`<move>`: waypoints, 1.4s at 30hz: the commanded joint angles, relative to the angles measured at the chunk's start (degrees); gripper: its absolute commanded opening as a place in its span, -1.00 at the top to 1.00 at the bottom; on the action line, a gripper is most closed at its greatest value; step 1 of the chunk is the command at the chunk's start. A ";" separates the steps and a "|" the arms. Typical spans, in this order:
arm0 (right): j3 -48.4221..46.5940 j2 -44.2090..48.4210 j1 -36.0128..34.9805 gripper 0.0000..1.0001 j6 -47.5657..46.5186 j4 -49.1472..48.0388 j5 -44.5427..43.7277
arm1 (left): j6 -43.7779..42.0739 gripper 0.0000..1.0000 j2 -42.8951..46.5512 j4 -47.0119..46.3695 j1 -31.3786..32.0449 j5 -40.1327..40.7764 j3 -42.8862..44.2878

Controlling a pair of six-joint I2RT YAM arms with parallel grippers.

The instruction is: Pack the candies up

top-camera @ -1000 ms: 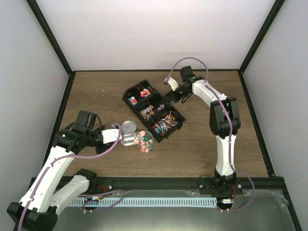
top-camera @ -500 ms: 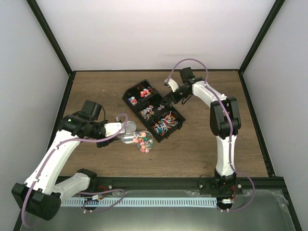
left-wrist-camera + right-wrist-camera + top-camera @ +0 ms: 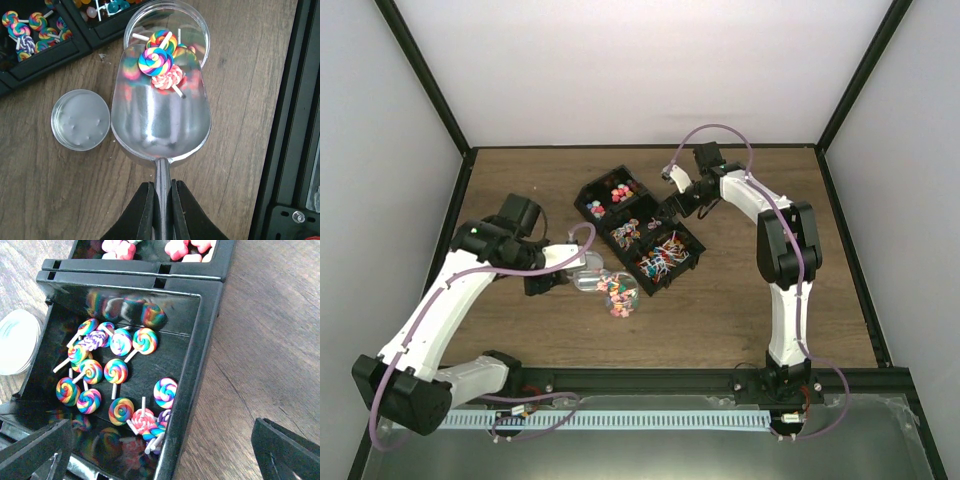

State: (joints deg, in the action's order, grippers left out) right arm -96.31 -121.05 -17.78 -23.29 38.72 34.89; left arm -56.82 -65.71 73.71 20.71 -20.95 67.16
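Observation:
My left gripper (image 3: 162, 202) is shut on the thin handle of a metal scoop (image 3: 160, 120). A few swirl lollipop candies (image 3: 159, 62) lie at the scoop's front lip, which reaches over the mouth of the clear round jar (image 3: 197, 30). In the top view the left gripper (image 3: 556, 276) and scoop (image 3: 586, 281) sit just left of the jar (image 3: 621, 293), which holds coloured candies. My right gripper (image 3: 160, 455) hovers open over a tray compartment full of lollipop candies (image 3: 116, 371); in the top view the right gripper (image 3: 672, 200) is at the tray's far right side.
The black compartment tray (image 3: 603, 210) lies diagonally mid-table with several candy kinds. The jar's round lid (image 3: 80, 120) rests flat on the wood on the far side of the scoop. A black rail (image 3: 295, 125) runs along the right of the left wrist view.
The left arm has lifted and swung its elbow and wrist toward the far side, keeping the scoop at the jar's mouth. The right arm has barely moved.

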 commanded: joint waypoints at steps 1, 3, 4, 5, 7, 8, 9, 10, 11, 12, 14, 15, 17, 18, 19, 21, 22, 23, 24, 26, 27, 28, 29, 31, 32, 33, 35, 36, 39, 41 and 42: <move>0.33 2.53 -0.16 -1.00 -0.04 -1.01 0.45 | 0.42 0.92 -0.91 1.86 1.41 0.21 2.71; 0.43 2.50 -0.18 -1.00 -0.07 -1.01 0.44 | 0.88 0.92 -1.40 2.12 2.66 1.14 3.32; 0.52 2.52 -0.16 -1.00 -0.14 -1.01 0.54 | 1.22 0.92 -1.76 2.14 3.22 1.66 3.45; 0.56 2.56 -0.19 -1.00 -0.10 -1.10 0.57 | 1.28 0.92 -2.25 2.32 3.70 2.30 3.55; 0.60 2.52 -0.22 -1.00 -0.10 -1.23 0.64 | 1.36 0.92 -3.00 2.60 3.93 3.15 3.58; 0.62 2.54 -0.20 -1.00 -0.09 -1.27 0.70 | 1.55 0.92 -3.33 2.63 4.01 3.45 3.75; 0.60 2.52 -0.18 -1.00 -0.16 -1.28 0.75 | 1.72 0.92 -3.55 2.58 4.11 3.77 3.82; 0.64 2.52 -0.20 -1.00 -0.22 -1.35 0.68 | 1.76 0.92 -3.75 2.58 4.20 4.18 3.79; 0.68 2.56 -0.16 -1.00 -0.27 -1.40 0.63 | 1.90 0.92 -3.91 2.52 4.25 4.79 3.84; 0.72 2.56 -0.18 -1.00 -0.33 -1.45 0.62 | 1.96 0.92 -3.98 2.46 4.32 5.27 3.97; 0.68 2.56 -0.19 -1.00 -0.39 -1.50 0.61 | 1.99 0.92 -4.20 2.72 4.48 5.85 4.63; 0.69 2.47 -0.14 -1.00 -0.38 -1.60 0.66 | 2.10 0.92 -4.38 3.01 4.62 5.91 5.29; 0.69 2.47 -0.21 -1.00 -0.28 -1.71 0.74 | 2.37 0.92 -4.87 3.47 4.97 5.84 6.91; 0.69 2.38 -0.17 -1.00 -0.27 -1.78 0.83 | 2.54 0.92 -4.93 3.60 5.16 5.83 7.28; 0.69 2.34 -0.15 -1.00 -0.23 -1.85 0.79 | 2.73 0.92 -5.17 3.70 5.32 5.83 7.81; 0.61 2.25 -0.19 -1.00 -0.18 -1.89 0.86 | 2.97 0.92 -5.60 3.76 5.46 5.68 8.66; 0.60 2.19 -0.20 -1.00 -0.18 -1.94 0.88 | 2.90 0.92 -5.69 3.85 5.48 5.58 8.67; 0.61 2.16 -0.19 -1.00 -0.20 -1.98 0.96 | 2.81 0.92 -5.66 3.89 5.45 5.61 8.52; 0.60 2.15 -0.18 -1.00 -0.17 -1.98 0.89 | 2.62 0.92 -5.56 3.96 5.48 5.67 8.08; 0.67 2.21 -0.15 -1.00 -0.19 -1.98 0.88 | 1.87 0.92 -5.08 4.05 5.46 5.93 7.03; 0.69 2.19 -0.15 -1.00 -0.19 -1.98 0.80 | 1.52 0.92 -4.70 3.84 5.48 6.29 6.38; 0.69 2.15 -0.15 -1.00 -0.22 -1.90 0.79 | 1.24 0.92 -4.43 3.44 5.48 6.87 5.88; 0.69 2.26 -0.19 -0.99 -0.26 -1.96 0.79 | 1.04 0.92 -4.23 2.95 5.47 7.40 5.66; 0.76 2.29 -0.19 -0.99 -0.35 -1.96 0.89 | 1.73 0.92 -4.27 1.74 5.48 7.72 6.17; 0.77 2.22 -0.15 -0.99 -0.28 -2.04 1.02 | 2.68 0.92 -4.32 1.07 5.40 7.34 6.72; 0.72 2.14 -0.16 -0.98 -0.12 -2.11 1.18 | 4.24 0.92 -4.52 0.01 5.25 6.76 7.43; 0.54 1.97 -0.15 -0.96 0.21 -2.24 1.58 | 7.85 0.92 -5.19 -2.07 5.06 5.27 9.04; 0.24 1.78 -0.22 -0.95 0.31 -2.27 1.82 | 9.99 0.92 -5.71 -3.22 5.04 4.62 9.92; -1.07 1.00 -0.17 -0.92 0.95 -2.18 2.47 | 17.57 0.92 -7.96 -7.91 4.97 5.68 11.92; -2.13 0.29 -0.20 -0.90 1.40 -1.92 2.92 | 21.71 0.92 -10.75 -9.63 4.95 7.52 13.83; -2.62 -0.03 -0.16 -0.89 1.58 -1.78 3.10 | 22.78 0.92 -12.30 -10.09 4.95 8.11 14.77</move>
State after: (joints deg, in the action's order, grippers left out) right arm -95.77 -120.90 -17.78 -22.81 36.99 36.14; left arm -43.72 -73.56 70.22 25.87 -14.41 78.15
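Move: My left hand holds the scoop, its mouth already over the jar with a few lollipops at the lip. The jar's middle is about 10 cm to this hand's right, some 4 cm ahead and 15 cm below. The lid lies about 13 cm ahead and 2 cm right, on the table; the middle of the candy tray is roughly 25 cm ahead and 14 cm right. From my right hand the jar is about 21 cm back and 12 cm left. I keep my left fingers shut on the scoop handle and jog the scoop over the jar, dipping a centimetre, bobbing up some 2 cm and sinking slightly, its mouth tipped a few degrees farther down. Then I speed off forward, with some lift and rightward travel, about 5 cm in all, levelling the scoop again and swinging it counter-clockwise from the jar towards the tray. ##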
